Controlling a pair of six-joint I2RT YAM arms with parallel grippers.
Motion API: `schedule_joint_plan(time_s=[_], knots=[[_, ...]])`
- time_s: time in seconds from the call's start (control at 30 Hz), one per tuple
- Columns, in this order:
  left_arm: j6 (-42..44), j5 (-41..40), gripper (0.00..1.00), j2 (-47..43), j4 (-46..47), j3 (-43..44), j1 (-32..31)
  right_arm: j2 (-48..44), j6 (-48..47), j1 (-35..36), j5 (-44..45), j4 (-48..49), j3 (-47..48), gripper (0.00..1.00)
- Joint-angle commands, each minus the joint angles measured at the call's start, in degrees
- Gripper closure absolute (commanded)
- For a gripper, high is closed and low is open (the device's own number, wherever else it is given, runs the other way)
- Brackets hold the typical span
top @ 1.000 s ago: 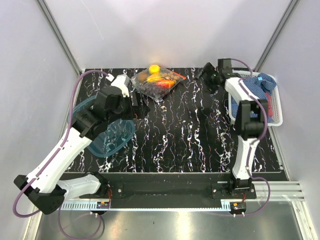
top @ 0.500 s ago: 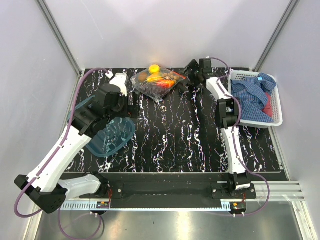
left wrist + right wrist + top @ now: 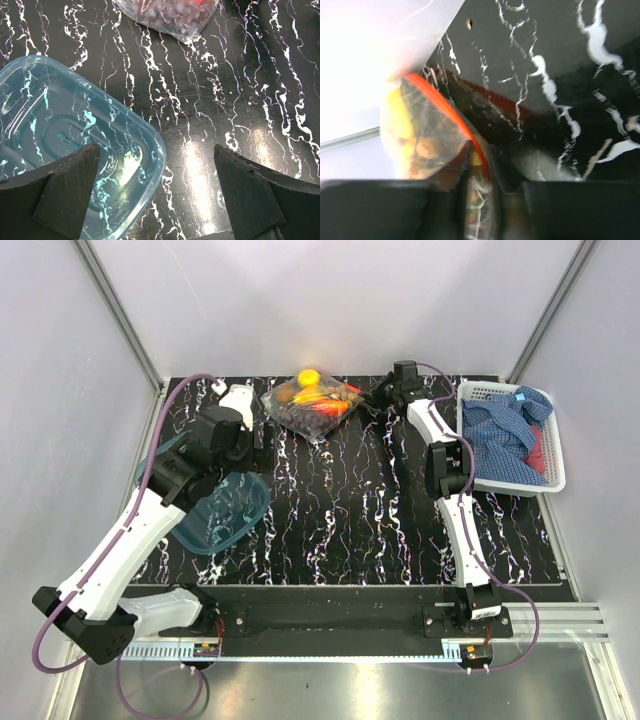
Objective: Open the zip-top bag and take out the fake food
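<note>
The zip-top bag (image 3: 315,402) lies at the back middle of the table, with the fake food (image 3: 309,378) inside: yellow, orange and dark pieces. My right gripper (image 3: 377,395) is at the bag's right corner. In the right wrist view its fingers (image 3: 492,210) stand close together, with the orange-red zip strip (image 3: 451,116) and the crinkly plastic pinched between them. My left gripper (image 3: 262,445) hovers open and empty in front of and to the left of the bag. Its wrist view (image 3: 155,146) shows the bag's near corner (image 3: 170,15) at the top edge.
A blue translucent tub (image 3: 215,515) lies at the left, partly under my left finger (image 3: 60,130). A white basket (image 3: 548,478) with blue checked cloth (image 3: 510,430) stands at the right edge. The enclosure's back wall is just behind the bag.
My right arm has swung left, away from the basket, to the bag's right corner, and its fingers have closed on the zip edge. My left gripper has drawn back slightly to the left.
</note>
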Motion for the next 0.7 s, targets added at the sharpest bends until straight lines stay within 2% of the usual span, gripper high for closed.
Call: schedule_joint_plan(time_s=[0.0, 0.07, 0.27, 0.4, 0.53, 0.6, 0.67], knots=[[1.4, -1.5, 0.01, 0.4, 0.7, 3.6, 0.2, -2.2, -0.4, 0.6, -3.6, 1.9, 0.4, 0.9], [1.0, -1.4, 0.01, 1.5, 0.5, 4.6, 0.2, -5.1, -0.5, 0.6, -5.7, 1.9, -1.1, 1.0], [-0.5, 2.4, 0.01, 5.6, -0.8, 10.3, 0.2, -20.1, -4.6, 0.8, -11.5, -0.2, -18.0, 1.0], [-3.0, 4.4, 0.01, 5.8, -2.0, 11.9, 0.1, -33.5, -8.9, 1.6, -11.1, 1.5, -39.4, 1.0], [-5.6, 11.2, 0.01, 7.1, -2.3, 10.5, 0.0, -46.2, -11.3, 3.5, -14.4, 2.5, -54.8, 1.0], [-7.9, 15.7, 0.01, 8.5, -2.1, 9.4, -0.1, -51.3, -13.5, 5.6, -14.5, 2.5, -62.9, 1.0], [-8.5, 16.9, 0.01, 10.4, -1.9, 8.2, -1.3, -54.2, -14.9, 7.2, -14.1, 2.6, -69.7, 1.0]])
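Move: The right fingers are already part-closed around the orange zip corner of the zip-top bag, low over the table. From that hand the bag's middle lies about 16 cm left and 2 cm back, the yellow fruit in it 16 cm left and 6 cm farther out, the red pepper 11 cm left and 4 cm back. From the left hand, the bag's middle is some 36 cm ahead, 11 cm right and 26 cm down; the teal tray is 4 cm ahead, 14 cm left and equally far down. Shut the right gripper on the zip corner, then haul the pinched corner back about 20 cm, quickening and rising some 8 cm in the later part, while the wrist swings roughly 20 degrees counter-clockwise. Bring the open left gripper about 4 cm right towards the bag, lifting it slightly, then letting it sink a little. ##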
